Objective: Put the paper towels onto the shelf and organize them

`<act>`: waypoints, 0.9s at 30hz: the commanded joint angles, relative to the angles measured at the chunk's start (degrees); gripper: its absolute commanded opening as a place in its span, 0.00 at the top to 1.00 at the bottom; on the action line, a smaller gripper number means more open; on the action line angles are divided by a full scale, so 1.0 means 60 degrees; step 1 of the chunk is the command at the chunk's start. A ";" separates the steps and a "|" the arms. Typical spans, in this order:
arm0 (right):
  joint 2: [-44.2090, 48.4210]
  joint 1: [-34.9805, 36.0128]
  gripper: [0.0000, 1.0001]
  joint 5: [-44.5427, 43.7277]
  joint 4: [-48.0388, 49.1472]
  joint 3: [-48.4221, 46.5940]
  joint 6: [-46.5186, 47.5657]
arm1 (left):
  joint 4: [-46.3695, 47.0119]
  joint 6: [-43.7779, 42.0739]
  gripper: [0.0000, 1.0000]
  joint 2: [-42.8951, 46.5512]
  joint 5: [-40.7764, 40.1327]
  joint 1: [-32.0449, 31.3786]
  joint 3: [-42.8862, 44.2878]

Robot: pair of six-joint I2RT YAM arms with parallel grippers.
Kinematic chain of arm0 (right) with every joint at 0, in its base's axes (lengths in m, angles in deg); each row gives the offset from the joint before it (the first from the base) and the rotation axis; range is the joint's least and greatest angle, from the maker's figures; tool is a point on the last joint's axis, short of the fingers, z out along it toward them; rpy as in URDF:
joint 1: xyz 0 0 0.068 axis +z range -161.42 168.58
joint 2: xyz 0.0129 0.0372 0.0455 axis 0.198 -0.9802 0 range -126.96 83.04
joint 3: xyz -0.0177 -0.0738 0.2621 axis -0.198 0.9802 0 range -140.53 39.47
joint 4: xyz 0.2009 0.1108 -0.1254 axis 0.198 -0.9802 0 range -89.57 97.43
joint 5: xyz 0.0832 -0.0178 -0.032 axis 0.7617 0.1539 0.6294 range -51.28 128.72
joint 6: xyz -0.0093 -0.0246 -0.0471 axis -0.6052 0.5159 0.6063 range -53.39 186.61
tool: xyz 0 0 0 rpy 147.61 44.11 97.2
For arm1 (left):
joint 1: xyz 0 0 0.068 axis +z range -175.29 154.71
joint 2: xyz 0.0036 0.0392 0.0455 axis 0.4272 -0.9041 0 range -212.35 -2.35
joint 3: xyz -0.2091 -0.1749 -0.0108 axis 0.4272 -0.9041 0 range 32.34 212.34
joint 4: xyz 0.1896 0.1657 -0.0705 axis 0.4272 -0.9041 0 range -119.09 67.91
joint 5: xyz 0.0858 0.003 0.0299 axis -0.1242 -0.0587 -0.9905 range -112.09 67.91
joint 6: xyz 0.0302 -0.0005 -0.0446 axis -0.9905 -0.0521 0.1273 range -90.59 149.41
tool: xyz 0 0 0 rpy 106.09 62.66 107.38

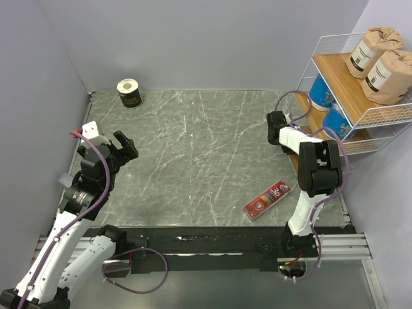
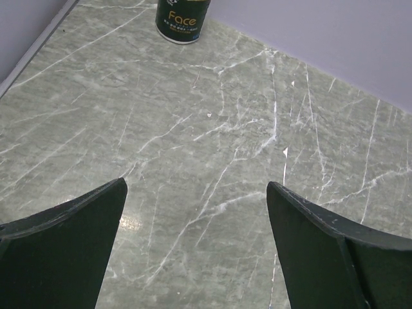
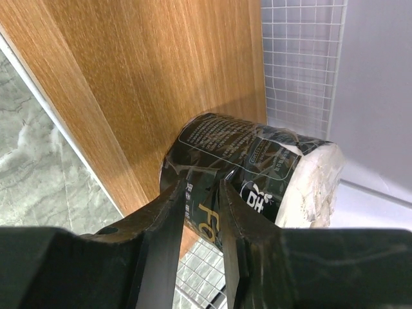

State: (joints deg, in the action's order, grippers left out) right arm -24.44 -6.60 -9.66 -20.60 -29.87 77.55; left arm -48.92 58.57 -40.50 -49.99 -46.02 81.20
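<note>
My right gripper [image 1: 277, 125] [image 3: 201, 184] is at the shelf's [image 1: 335, 69] lowest wooden tier [image 3: 148, 77]. Its fingers are nearly shut, against a black paper towel roll [image 3: 257, 154] with a white end, which stands upright on the tier. Two brown rolls [image 1: 370, 51] [image 1: 389, 76] stand on the top tier and two blue rolls [image 1: 320, 92] [image 1: 336, 120] on the middle one. Another black roll [image 1: 131, 93] [image 2: 183, 19] stands upright at the table's far left corner. My left gripper [image 1: 122, 147] [image 2: 196, 193] hangs open above bare table, well short of that roll.
A flat red box [image 1: 267, 199] lies on the marble table near the right arm's base. Grey walls close in the table at the left, back and right. The shelf's white wire mesh [image 3: 302, 58] rises behind the roll.
</note>
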 commanded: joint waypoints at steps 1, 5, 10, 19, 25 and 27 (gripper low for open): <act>0.0569 0.0031 0.66 -0.0096 0.0292 0.0072 -0.0023 | 0.0311 -0.0115 0.04 -0.0014 -0.0155 -0.0046 -0.0014; 0.0673 0.0602 0.66 -0.0067 0.0336 0.0014 0.0198 | 0.0326 -0.0130 0.04 0.0001 -0.0155 -0.0046 -0.0014; 0.0730 0.1261 0.62 0.0560 -0.0453 -0.0439 -0.0487 | 0.0355 -0.0130 0.04 -0.0057 -0.0155 -0.0046 -0.0057; 0.2718 0.3809 0.49 0.2713 -0.0764 -0.0397 -0.1412 | 0.0531 0.0162 0.03 -0.0657 -0.0183 -0.0046 0.0088; 0.4886 0.5654 0.26 0.4883 -0.0017 0.0569 -0.1808 | 0.0663 0.0455 0.04 -0.1857 0.0295 0.0787 0.1127; 0.5633 0.6108 0.01 0.5612 0.0276 0.0906 -0.2070 | 0.0809 0.0514 0.03 -0.2633 0.0868 0.1546 0.1696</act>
State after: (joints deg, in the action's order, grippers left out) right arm 0.95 26.31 14.17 -22.39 -27.77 68.89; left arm -48.00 59.73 -51.45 -49.25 -43.05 84.15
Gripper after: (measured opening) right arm 0.836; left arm 0.967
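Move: The right hand's narrowed fingers sit at the near end of the bottom shelf, its black roll centred about 6 cm right of them, 2 cm ahead and roughly level. The last black roll on the table lies some 75 cm left, 25 cm ahead and slightly low; the red box is about 13 cm left, 18 cm back and 5 cm down. From the left hand, that last roll stands about 34 cm ahead, 6 cm left and 23 cm lower. The right fingers come away from the black roll on the bottom shelf and the arm sweeps left out over the open table, some 27 cm and gathering speed, rising about 10 cm late on. Its wrist turns counter-clockwise about 40 degrees, its left side rising, while the fingers spread wide. The left hand, still open, starts forward and down a few centimetres towards the last black roll. ##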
